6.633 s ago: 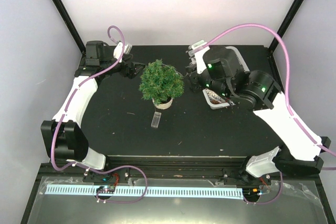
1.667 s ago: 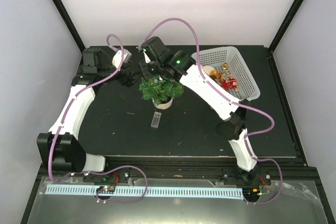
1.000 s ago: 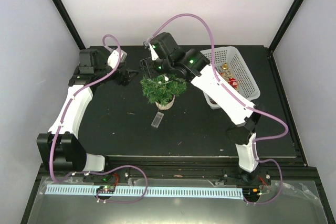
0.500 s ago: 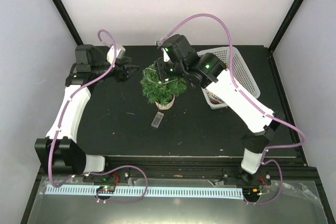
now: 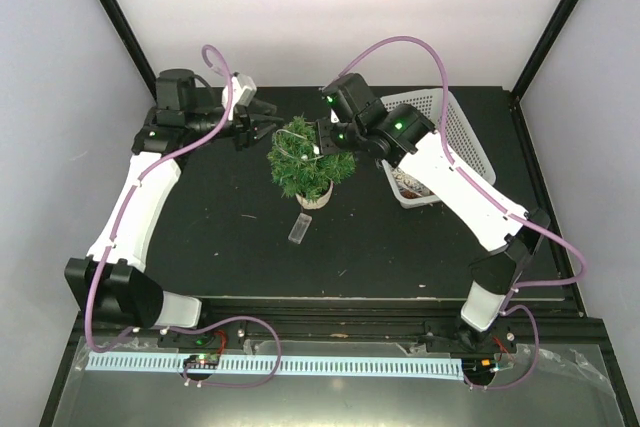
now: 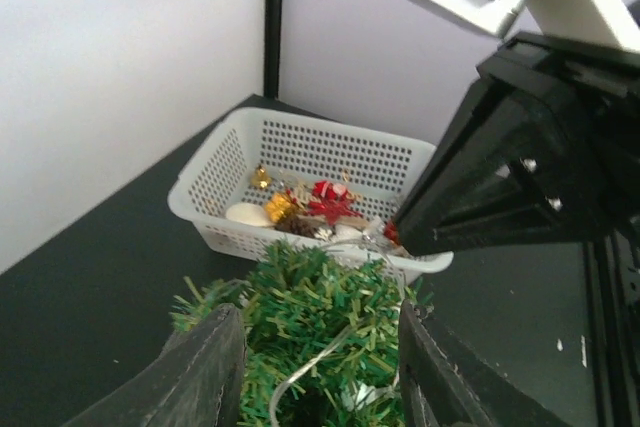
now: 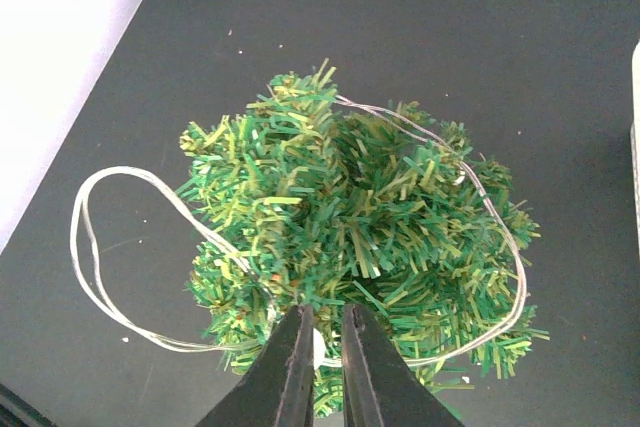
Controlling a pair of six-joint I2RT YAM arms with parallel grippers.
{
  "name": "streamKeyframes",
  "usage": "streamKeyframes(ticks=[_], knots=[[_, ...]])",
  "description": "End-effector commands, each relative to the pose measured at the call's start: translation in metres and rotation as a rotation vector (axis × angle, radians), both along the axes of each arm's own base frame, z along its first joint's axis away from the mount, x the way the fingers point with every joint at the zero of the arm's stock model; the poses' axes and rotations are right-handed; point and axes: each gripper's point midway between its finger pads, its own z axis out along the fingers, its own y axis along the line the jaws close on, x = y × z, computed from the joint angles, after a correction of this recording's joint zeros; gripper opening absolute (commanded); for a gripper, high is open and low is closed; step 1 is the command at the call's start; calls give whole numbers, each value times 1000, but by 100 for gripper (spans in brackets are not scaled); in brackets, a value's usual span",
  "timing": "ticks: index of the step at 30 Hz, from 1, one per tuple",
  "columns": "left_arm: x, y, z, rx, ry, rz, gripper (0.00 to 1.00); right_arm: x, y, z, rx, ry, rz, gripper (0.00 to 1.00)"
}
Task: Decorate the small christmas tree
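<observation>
The small christmas tree (image 5: 304,160) stands mid-table on a beige base. A thin silver light wire (image 7: 505,237) lies round its crown, and a slack loop of it (image 7: 88,267) hangs off one side. My right gripper (image 5: 322,141) hovers at the tree's upper right. In the right wrist view its jaws (image 7: 322,332) are almost together, with a white bit of the wire pinched in the narrow gap. My left gripper (image 5: 264,127) sits just left of the tree. In the left wrist view it (image 6: 320,352) is open, its fingers either side of the tree (image 6: 325,312).
A white basket (image 5: 462,137) stands at the back right and holds a red star (image 6: 328,199), gold pieces and other ornaments. A small clear plastic piece (image 5: 297,228) lies in front of the tree. The right arm's upper links cross over the basket's near corner.
The wire now lies on the tree. My right gripper slid from the tree's upper left to its upper right while its jaws closed. My left gripper came in toward the tree and narrowed.
</observation>
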Motion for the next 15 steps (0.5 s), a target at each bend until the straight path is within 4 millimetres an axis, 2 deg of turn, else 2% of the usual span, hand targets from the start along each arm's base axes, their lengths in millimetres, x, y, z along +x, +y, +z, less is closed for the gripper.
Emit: streamKeyframes(ticks=[1, 5, 9, 15], knots=[[-4, -13, -15, 28, 29, -67, 42, 0, -7, 22, 85, -22, -26, 12], [0, -13, -37, 56, 62, -57, 37, 3, -9, 24, 100, -20, -27, 12], [4, -11, -62, 90, 93, -43, 25, 3, -2, 31, 127, -20, 4, 13], [7, -10, -85, 112, 138, -42, 16, 1, 8, 30, 140, -2, 51, 13]])
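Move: The loose loop of the light string hangs about 8 cm below my left hand, some 2 cm to its right and about 1 cm farther out. The tree's middle is roughly 7 cm to that hand's right, 3 cm back and 15 cm below; the clear battery box lies on the table some 15 cm back and 5 cm right of it. From my right hand, already shut at the string, the loop is about 7 cm left, 2 cm ahead and 3 cm below, and the tree's middle 3 cm left, 1 cm back, 10 cm below. I lower my left hand about 7 cm, easing some 1 cm to its right, down beside the tree's upper left side onto the loop of light string, and draw my half-open fingers nearly shut around the wire. My right hand stays shut on the string over the tree, lifting only about 1.5 cm while rolling slightly. ##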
